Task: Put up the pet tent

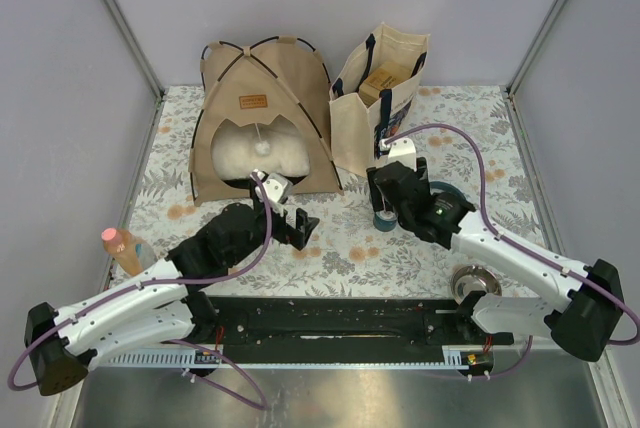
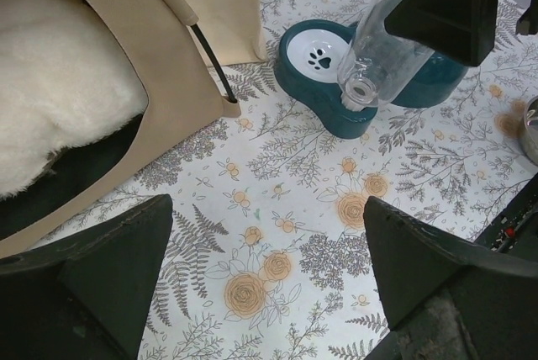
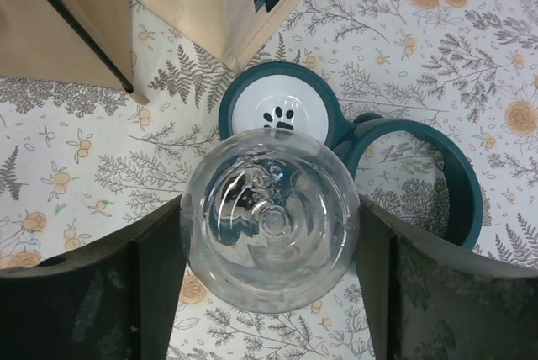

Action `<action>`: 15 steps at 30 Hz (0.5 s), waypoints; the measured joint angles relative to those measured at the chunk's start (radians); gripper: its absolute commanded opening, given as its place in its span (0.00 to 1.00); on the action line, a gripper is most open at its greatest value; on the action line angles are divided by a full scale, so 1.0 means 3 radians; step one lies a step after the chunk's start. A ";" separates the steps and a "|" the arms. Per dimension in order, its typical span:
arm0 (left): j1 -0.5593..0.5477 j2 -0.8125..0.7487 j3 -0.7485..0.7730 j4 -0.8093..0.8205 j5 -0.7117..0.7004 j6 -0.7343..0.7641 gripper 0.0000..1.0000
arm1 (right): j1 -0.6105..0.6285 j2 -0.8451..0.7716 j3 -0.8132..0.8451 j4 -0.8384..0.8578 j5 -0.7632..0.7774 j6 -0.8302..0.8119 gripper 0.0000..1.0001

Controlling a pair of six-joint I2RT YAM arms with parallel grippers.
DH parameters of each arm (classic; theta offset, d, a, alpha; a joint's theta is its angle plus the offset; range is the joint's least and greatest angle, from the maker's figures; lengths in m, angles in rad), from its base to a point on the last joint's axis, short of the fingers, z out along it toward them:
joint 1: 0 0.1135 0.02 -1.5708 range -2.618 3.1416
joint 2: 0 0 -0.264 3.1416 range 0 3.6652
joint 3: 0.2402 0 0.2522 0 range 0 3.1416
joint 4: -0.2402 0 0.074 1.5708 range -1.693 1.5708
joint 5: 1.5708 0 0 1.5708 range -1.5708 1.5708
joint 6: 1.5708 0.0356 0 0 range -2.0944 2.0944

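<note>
The tan pet tent (image 1: 265,98) stands upright at the back left, black poles arched over it and a white pom-pom (image 1: 262,146) hanging in its doorway. Its front corner and pole foot (image 2: 227,101) show in the left wrist view, and a corner (image 3: 76,7) in the right wrist view. My left gripper (image 1: 290,214) hovers in front of the doorway, open (image 2: 269,242) over bare tablecloth. My right gripper (image 1: 388,196) is opening around a clear plastic bottle (image 3: 271,217), mouth-down over a teal pet water dispenser (image 3: 458,187) right of the tent. That bottle (image 2: 382,49) also appears in the left wrist view.
A fluffy white pillow (image 1: 240,156) fills the tent. A cream tote bag (image 1: 375,98) with navy handles stands at the back right, close behind the dispenser (image 2: 311,82). An orange-capped bottle (image 1: 120,246) stands at the left edge. A metal bowl (image 1: 473,283) sits near my right arm's base.
</note>
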 measured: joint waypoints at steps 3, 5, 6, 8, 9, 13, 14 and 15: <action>0.0000 -0.0019 0.0000 0.0000 -0.0011 0.0004 0.99 | 0.0000 -0.0003 0.0057 -0.0153 -0.0033 0.0051 0.99; 0.0000 -0.0032 0.0000 -0.0003 -0.0018 0.0019 0.99 | 0.0000 -0.0004 0.0106 -0.0329 -0.0050 0.0065 0.99; 0.0000 -0.0037 0.0000 -0.0003 -0.0022 0.0025 0.99 | 0.0000 -0.0006 0.0144 -0.0411 -0.0055 0.0067 1.00; 0.0000 -0.0048 0.0000 -0.0013 -0.0029 0.0042 0.99 | 0.0000 -0.0019 0.0284 -0.0563 -0.0078 0.0076 0.99; 0.0000 -0.0056 0.0000 -0.0019 -0.0034 0.0052 0.99 | 0.0000 -0.0031 0.0351 -0.0603 -0.0080 0.0078 0.99; 0.0000 -0.0094 0.0000 -0.0052 -0.0062 0.0078 0.99 | 0.0000 -0.0120 0.0701 -0.0750 -0.0078 0.0083 1.00; 0.0000 -0.0108 0.0000 -0.0069 -0.0072 0.0078 0.99 | 0.0000 -0.0160 0.0773 -0.0768 -0.0079 0.0084 1.00; 0.0000 -0.0122 0.0000 -0.0090 -0.0083 0.0078 0.99 | 0.0000 -0.0198 0.0824 -0.0785 -0.0078 0.0086 0.99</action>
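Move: The clear bottle stands neck-down in the teal feeder, already between the right hand's fingers, its middle roughly 3 cm below the hand point. From that hand, the feeder's white paw dish is about 6 cm ahead and 11 cm lower; its large round bowl is some 10 cm right, 1 cm ahead and equally low. The tote bag's middle lies about 18 cm straight ahead. From the idle left hand, the bottle is roughly 8 cm ahead, 19 cm right. The bottle is let go where it stands: the right fingers spread from their grip to fully open as the hand eases back about 1 cm. Then the hand climbs straight up, gathering speed, some 8 cm away from the feeder, its fingers staying wide open and clear of the bottle, with hardly any turn of the wrist. ##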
